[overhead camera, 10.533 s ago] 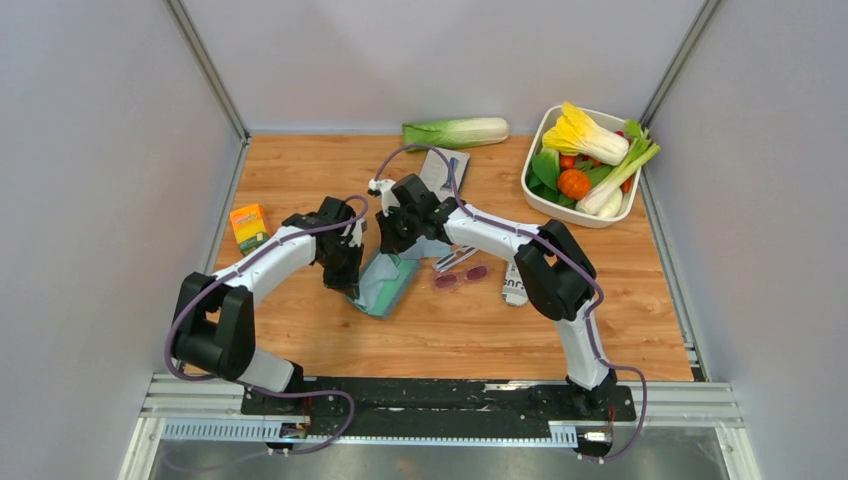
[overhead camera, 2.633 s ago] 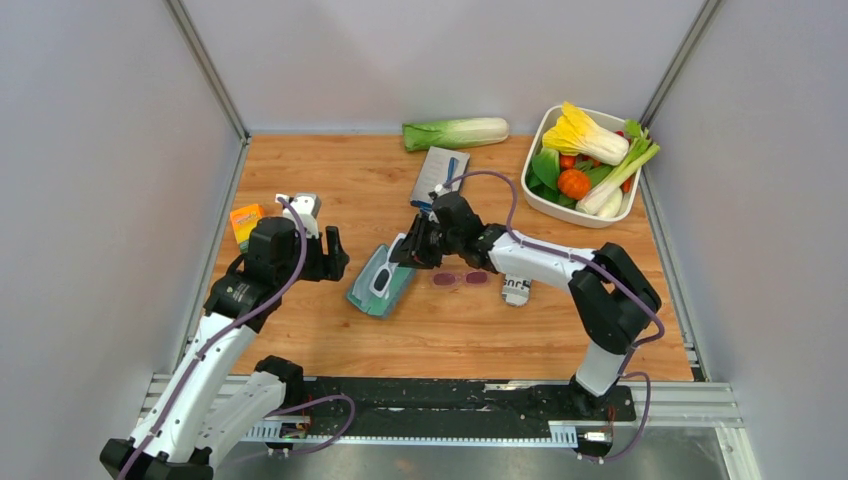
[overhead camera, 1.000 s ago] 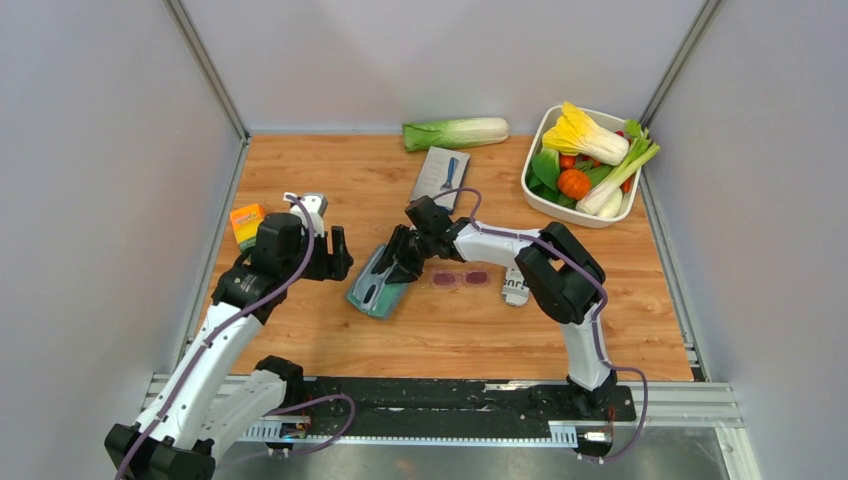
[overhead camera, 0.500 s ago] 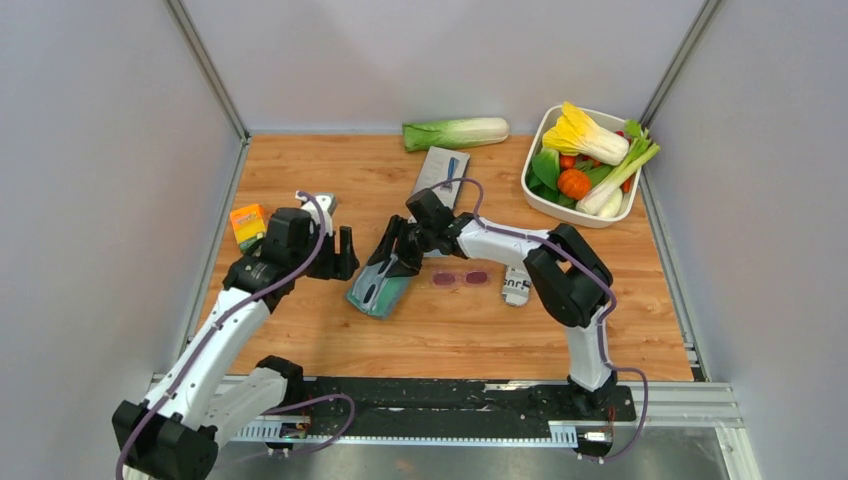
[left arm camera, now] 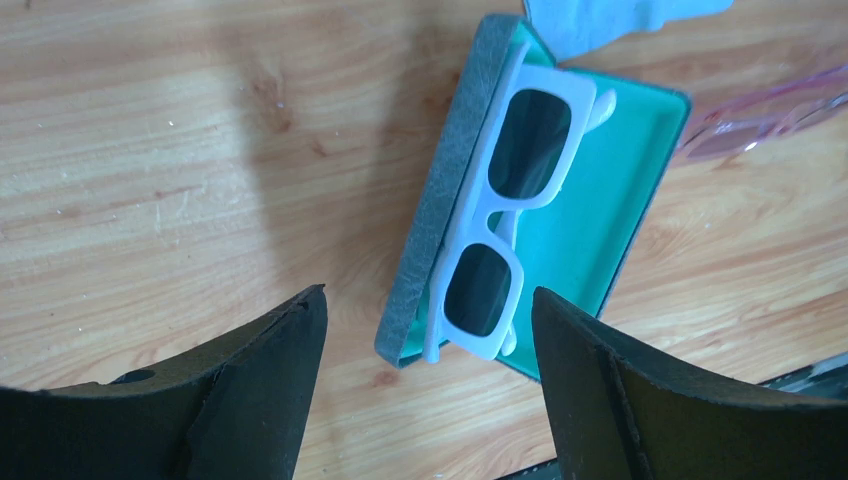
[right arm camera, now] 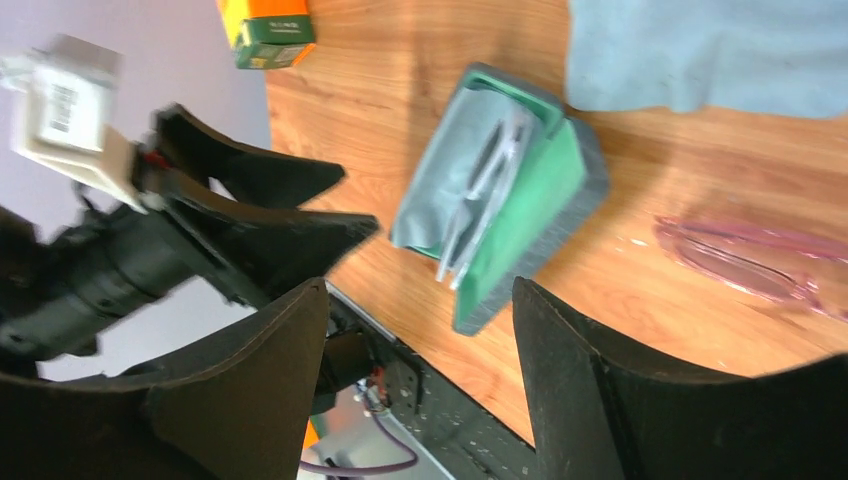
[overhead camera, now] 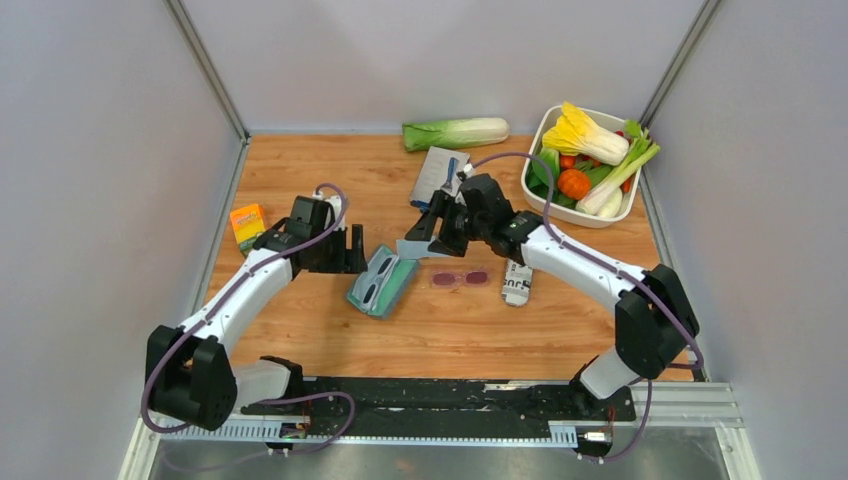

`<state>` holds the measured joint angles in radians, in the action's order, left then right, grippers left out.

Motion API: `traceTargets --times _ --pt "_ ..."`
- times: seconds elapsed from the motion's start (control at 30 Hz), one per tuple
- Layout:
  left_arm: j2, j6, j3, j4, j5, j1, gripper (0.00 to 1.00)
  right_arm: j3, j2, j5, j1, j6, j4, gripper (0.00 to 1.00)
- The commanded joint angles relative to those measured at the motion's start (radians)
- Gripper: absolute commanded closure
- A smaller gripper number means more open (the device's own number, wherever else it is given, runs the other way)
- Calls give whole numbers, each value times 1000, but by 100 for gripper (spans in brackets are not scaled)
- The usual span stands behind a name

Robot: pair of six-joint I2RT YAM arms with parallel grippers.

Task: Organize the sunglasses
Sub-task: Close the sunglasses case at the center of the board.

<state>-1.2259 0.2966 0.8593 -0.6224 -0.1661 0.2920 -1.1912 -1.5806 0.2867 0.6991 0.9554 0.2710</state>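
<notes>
The sunglasses (overhead camera: 460,277) with pink lenses lie flat on the wooden table, right of the open grey case (overhead camera: 400,287). They show at the edge of the left wrist view (left arm camera: 757,112) and in the right wrist view (right arm camera: 752,259). A white-framed pair (left arm camera: 497,215) lies inside the case's (left arm camera: 443,195) teal lining. My left gripper (overhead camera: 354,251) is open just left of the case. Above the case's far end my right gripper (overhead camera: 426,229) is open too, nothing between its fingers. A light blue cloth (overhead camera: 419,247) lies under it on the table.
An orange box (overhead camera: 248,225) sits at the far left. A silver packet (overhead camera: 516,283) lies right of the pink pair. Behind are a flat grey package (overhead camera: 440,172), a cabbage (overhead camera: 456,132) and a white bowl (overhead camera: 534,200) of vegetables at the back right.
My right gripper has drawn back up and to the right from the case and opened wider, and the cloth now lies off the case. My left gripper has moved up a little, still close to the case.
</notes>
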Motion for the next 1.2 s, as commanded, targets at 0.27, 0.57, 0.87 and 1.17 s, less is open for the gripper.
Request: traceTargets --times 0.27,0.57,0.87,1.17 --pt "55 186 -126 332 -141 -100 29 243 51 -55 74 -35 -118 50" --pt "-26 249 -174 483 -274 -208 55 208 -61 -95 145 -21 -145 64" --pt "-87 250 -190 552 -355 -208 67 136 -176 -96 180 -10 -164 76" --pt "-144 236 -216 592 -372 -206 68 68 -232 -93 183 -20 -151 77"
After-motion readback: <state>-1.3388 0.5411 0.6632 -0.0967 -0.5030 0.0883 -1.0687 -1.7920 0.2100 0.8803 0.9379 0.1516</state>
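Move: The open sunglasses case lies about 9 cm to the right hand's left, some 4 cm back and 13 cm below it. The blue cloth is about 4 cm ahead, straight below in the sideways sense, and the pink sunglasses lie some 10 cm to the right and 3 cm back, both about 14 cm below. From the left hand, the case's middle is roughly 6 cm to the right, 1 cm ahead and 6 cm down. The right hand drops about 12 cm and draws back some 6 cm while closing its fingers nearly together, dipping a little rightward before easing back left, so that its tips end low at the outer right edge of the open case half, seeming to touch it. The left hand reaches about 5 cm forward along the case's left side, narrowing its fingers too, and rolls some 25 degrees so they point less steeply down and more rightward at that side; whether they touch it can't be seen. ##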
